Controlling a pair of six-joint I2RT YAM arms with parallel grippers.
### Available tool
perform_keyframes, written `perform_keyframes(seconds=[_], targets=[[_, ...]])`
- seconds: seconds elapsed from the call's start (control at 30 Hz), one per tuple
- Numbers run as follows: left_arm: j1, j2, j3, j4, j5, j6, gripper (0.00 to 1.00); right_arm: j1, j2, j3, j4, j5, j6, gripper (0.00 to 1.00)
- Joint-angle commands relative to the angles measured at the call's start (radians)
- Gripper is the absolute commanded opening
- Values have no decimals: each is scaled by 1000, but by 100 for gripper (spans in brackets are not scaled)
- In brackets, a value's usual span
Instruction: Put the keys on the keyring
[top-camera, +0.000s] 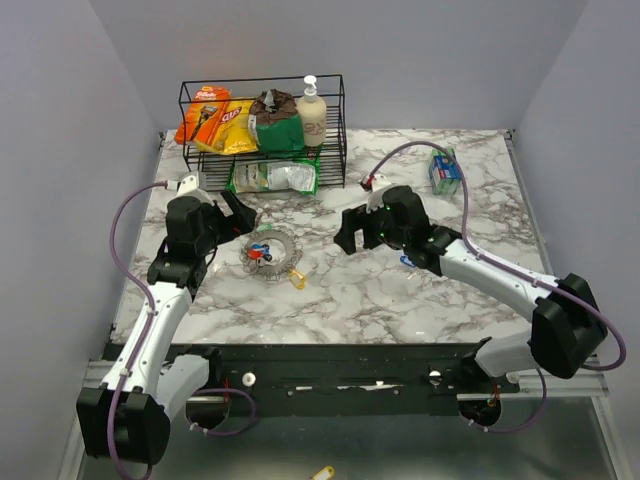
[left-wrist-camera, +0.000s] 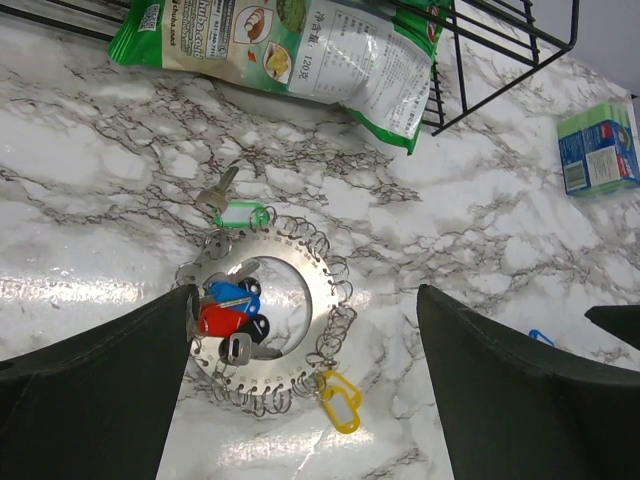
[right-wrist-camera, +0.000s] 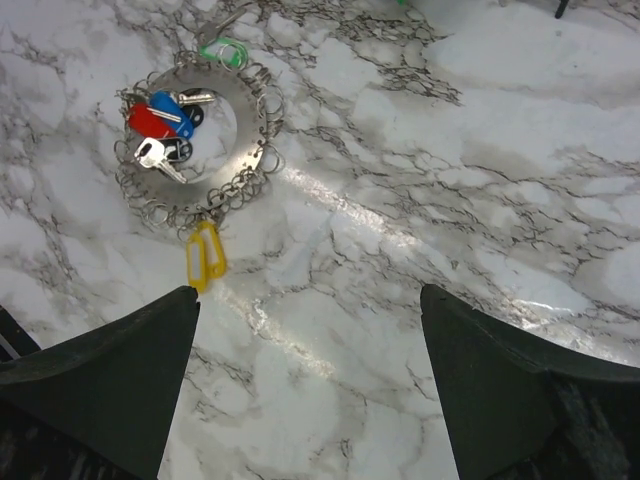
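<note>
The keyring (top-camera: 284, 244) is a wide flat silvery ring edged with several small split rings, lying on the marble left of centre. Keys (left-wrist-camera: 226, 309) with red, blue and black heads lie bunched in its middle. A key with a green tag (left-wrist-camera: 240, 213) lies at its far edge and two yellow tags (left-wrist-camera: 338, 400) hang at its near edge. A small blue key (top-camera: 407, 262) lies under my right arm. My left gripper (left-wrist-camera: 305, 297) is open above the ring, empty. My right gripper (right-wrist-camera: 310, 295) is open and empty over bare marble to the right of the ring (right-wrist-camera: 251, 110) and the yellow tags (right-wrist-camera: 205, 256).
A black wire rack (top-camera: 262, 120) with snack bags and a bottle stands at the back left. A green snack bag (left-wrist-camera: 300, 50) lies on its bottom shelf, near the ring. A blue-green box (top-camera: 446, 170) sits at the back right.
</note>
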Motion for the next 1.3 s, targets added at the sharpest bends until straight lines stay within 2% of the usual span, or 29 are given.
perform_keyframes(seconds=[0.0, 0.27, 0.53, 0.83, 1.1, 1.27], targets=[[7, -5, -14, -17, -15, 0, 99, 55, 97, 100, -51, -6, -48, 100], [7, 119, 1, -77, -21, -26, 99, 111, 324, 253, -76, -13, -34, 100], [7, 216, 6, -53, 104, -20, 99, 112, 525, 419, -74, -117, 40, 93], [7, 224, 16, -34, 153, 13, 99, 111, 578, 409, -24, -205, 97, 85], [7, 305, 12, 13, 269, -3, 99, 92, 594, 395, -5, -243, 127, 76], [7, 342, 7, 39, 282, -9, 99, 68, 621, 422, -2, -263, 135, 74]])
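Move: The keyring's middle lies about 4 cm ahead of the left hand, 4 cm to its right and some 17 cm below; from the right hand it is about 5 cm ahead, 19 cm to the left and 13 cm below. The yellow tags hang at its near right edge, roughly 6 cm back and 6 cm right of its middle. The green-tagged key lies some 7 cm beyond its middle, straight ahead of it. Sweep the open right gripper about 12 cm left and then some 8 cm down towards the keyring's near right edge and the yellow tags, narrowing the fingers by about a quarter and tipping them further down. Meanwhile lower the wide-open left gripper roughly 9 cm over the keyring, easing right and tipping its fingers down about 20 degrees. Touch nothing yet. ##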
